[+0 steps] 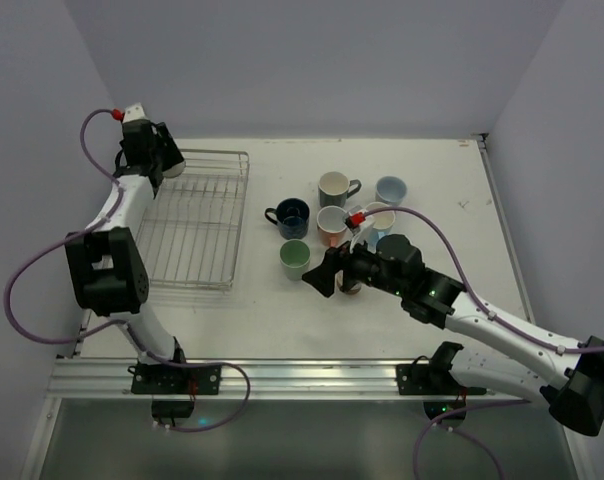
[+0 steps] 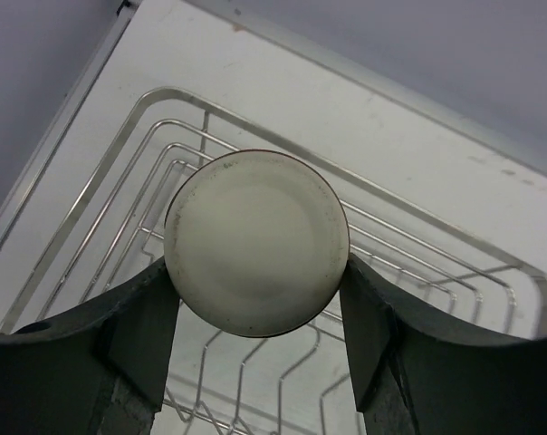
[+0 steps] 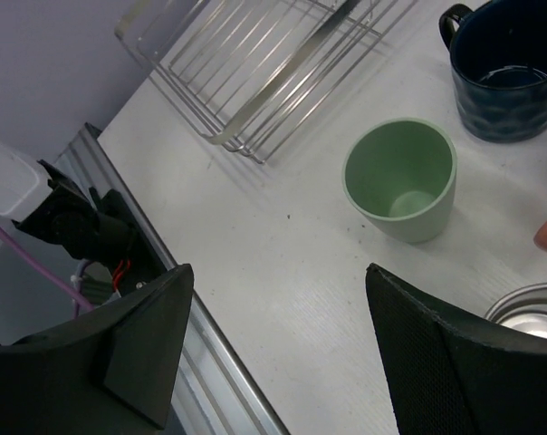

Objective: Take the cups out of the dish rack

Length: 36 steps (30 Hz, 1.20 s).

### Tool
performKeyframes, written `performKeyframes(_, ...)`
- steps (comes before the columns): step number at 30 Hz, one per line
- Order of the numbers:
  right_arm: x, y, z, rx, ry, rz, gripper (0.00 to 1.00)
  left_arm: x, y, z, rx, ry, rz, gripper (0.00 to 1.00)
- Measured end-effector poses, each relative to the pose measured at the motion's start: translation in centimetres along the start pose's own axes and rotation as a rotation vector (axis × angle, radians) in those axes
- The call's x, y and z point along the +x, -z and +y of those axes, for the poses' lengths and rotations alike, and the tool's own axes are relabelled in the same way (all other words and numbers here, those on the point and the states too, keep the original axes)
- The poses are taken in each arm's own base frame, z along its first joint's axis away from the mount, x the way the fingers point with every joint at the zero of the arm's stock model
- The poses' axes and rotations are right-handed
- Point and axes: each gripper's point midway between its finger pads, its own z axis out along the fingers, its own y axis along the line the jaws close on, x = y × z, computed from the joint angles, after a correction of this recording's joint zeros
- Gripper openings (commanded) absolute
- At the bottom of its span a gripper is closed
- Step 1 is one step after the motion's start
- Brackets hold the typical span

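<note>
The dish rack (image 1: 197, 225) lies at the table's left and also shows in the left wrist view (image 2: 436, 263). My left gripper (image 1: 169, 165) is over its far left corner, shut on a pale cup (image 2: 255, 243) whose round underside faces the camera, held above the wires. Apart from that cup, I see none in the rack. My right gripper (image 1: 320, 280) is open and empty, just right of the mint green cup (image 1: 295, 258), well above bare table (image 3: 278, 353). The mint cup (image 3: 402, 178) and navy mug (image 3: 509, 68) stand upright ahead of it.
Upright on the table right of the rack: navy mug (image 1: 290, 216), beige mug (image 1: 334, 187), light blue cup (image 1: 390, 189), salmon cup (image 1: 332, 226), another pale cup (image 1: 380, 215). My right arm covers more cups. The table's aluminium front rail (image 3: 210, 362) runs near the right gripper.
</note>
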Motion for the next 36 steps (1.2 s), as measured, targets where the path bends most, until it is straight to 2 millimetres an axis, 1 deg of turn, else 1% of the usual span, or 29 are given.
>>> performKeyframes(1,-0.3,0.0,0.2,-0.010,-0.006,-0.010,0.79,-0.8,1.1,-0.4,0.021,0.018,-0.022,0.33)
performKeyframes(3,-0.8,-0.1,0.6,-0.024,-0.023,-0.031,0.79,-2.7,4.0,-1.8,0.099,0.071,-0.081,0.32)
performKeyframes(5,-1.5,-0.2,1.1,-0.040,-0.042,-0.057,0.79,-3.9,6.5,-3.1,0.173,0.111,-0.124,0.30)
performKeyframes(7,-2.1,-0.2,1.5,-0.055,-0.060,-0.081,0.79,-4.4,9.3,-4.6,0.267,0.161,-0.153,0.29)
performKeyframes(9,-2.9,-0.2,2.0,-0.073,-0.080,-0.108,0.78,-4.1,12.0,-6.4,0.377,0.207,-0.161,0.27)
performKeyframes(10,-3.4,-0.3,2.3,-0.085,-0.091,-0.127,0.78,-3.6,13.2,-7.4,0.437,0.231,-0.161,0.27)
performKeyframes(11,-4.0,-0.3,2.6,-0.097,-0.103,-0.147,0.77,-2.7,14.6,-8.5,0.500,0.258,-0.145,0.26)
performKeyframes(14,-5.4,-0.5,3.5,-0.132,-0.130,-0.195,0.76,0.7,18.7,-12.0,0.697,0.337,-0.070,0.25)
performKeyframes(16,-6.2,-0.7,3.9,-0.151,-0.144,-0.221,0.76,3.9,21.9,-14.6,0.835,0.374,0.013,0.25)
performKeyframes(18,-6.9,-0.8,4.3,-0.168,-0.154,-0.239,0.76,6.7,25.2,-16.8,0.961,0.398,0.090,0.25)
performKeyframes(19,-7.2,-1.0,4.4,-0.173,-0.159,-0.247,0.76,7.9,26.9,-17.6,1.019,0.409,0.127,0.24)
performKeyframes(21,-7.9,-1.1,4.6,-0.182,-0.168,-0.263,0.76,9.4,29.7,-18.5,1.108,0.434,0.169,0.23)
performKeyframes(22,-8.2,-1.2,4.5,-0.182,-0.176,-0.271,0.76,9.9,30.8,-18.6,1.141,0.448,0.180,0.23)
performKeyframes(24,-8.6,-1.2,4.4,-0.181,-0.192,-0.283,0.75,10.2,32.7,-18.7,1.194,0.474,0.183,0.23)
performKeyframes(27,-9.1,-1.1,4.2,-0.172,-0.218,-0.304,0.75,10.0,35.4,-18.9,1.282,0.498,0.169,0.24)
performKeyframes(29,-9.4,-1.0,4.3,-0.176,-0.232,-0.315,0.73,10.1,36.8,-19.3,1.329,0.504,0.167,0.24)
performKeyframes(32,-9.8,-0.9,4.6,-0.194,-0.243,-0.325,0.67,10.7,38.3,-20.0,1.387,0.502,0.187,0.24)
performKeyframes(33,-9.9,-0.9,4.8,-0.204,-0.245,-0.328,0.63,11.1,38.5,-20.3,1.400,0.498,0.200,0.24)
performKeyframes(34,-10.0,-0.8,5.0,-0.213,-0.245,-0.330,0.53,11.5,38.7,-20.6,1.408,0.497,0.215,0.24)
performKeyframes(35,-10.1,-0.7,5.2,-0.224,-0.242,-0.332,0.46,12.0,38.8,-20.7,1.412,0.496,0.232,0.25)
performKeyframes(36,-10.2,-0.7,5.3,-0.230,-0.246,-0.333,0.37,12.4,38.7,-20.8,1.411,0.503,0.246,0.27)
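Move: My left hand already holds the last cup above the rack's far left corner; my right gripper waits some 33 cm back, 43 cm to the right and slightly higher. The rack's middle is about 8 cm back, 6 right, 15 below. From my right hand the held cup is roughly 34 cm ahead, 42 left, 6 below; the green cup stands 12 ahead, 5 left and the steel cup 6 ahead, 9 right, both some 17 below. My left hand keeps its grip and swings the cup up about 12 cm, then mostly back and right, some 30 cm each way, towards my right gripper, rolling left side down and turning clockwise about 60 degrees each. My right hand rises roughly 11 cm, rolls its left side up, and late on its fingers start closing with the cup's wall between them, one inside the mouth. ##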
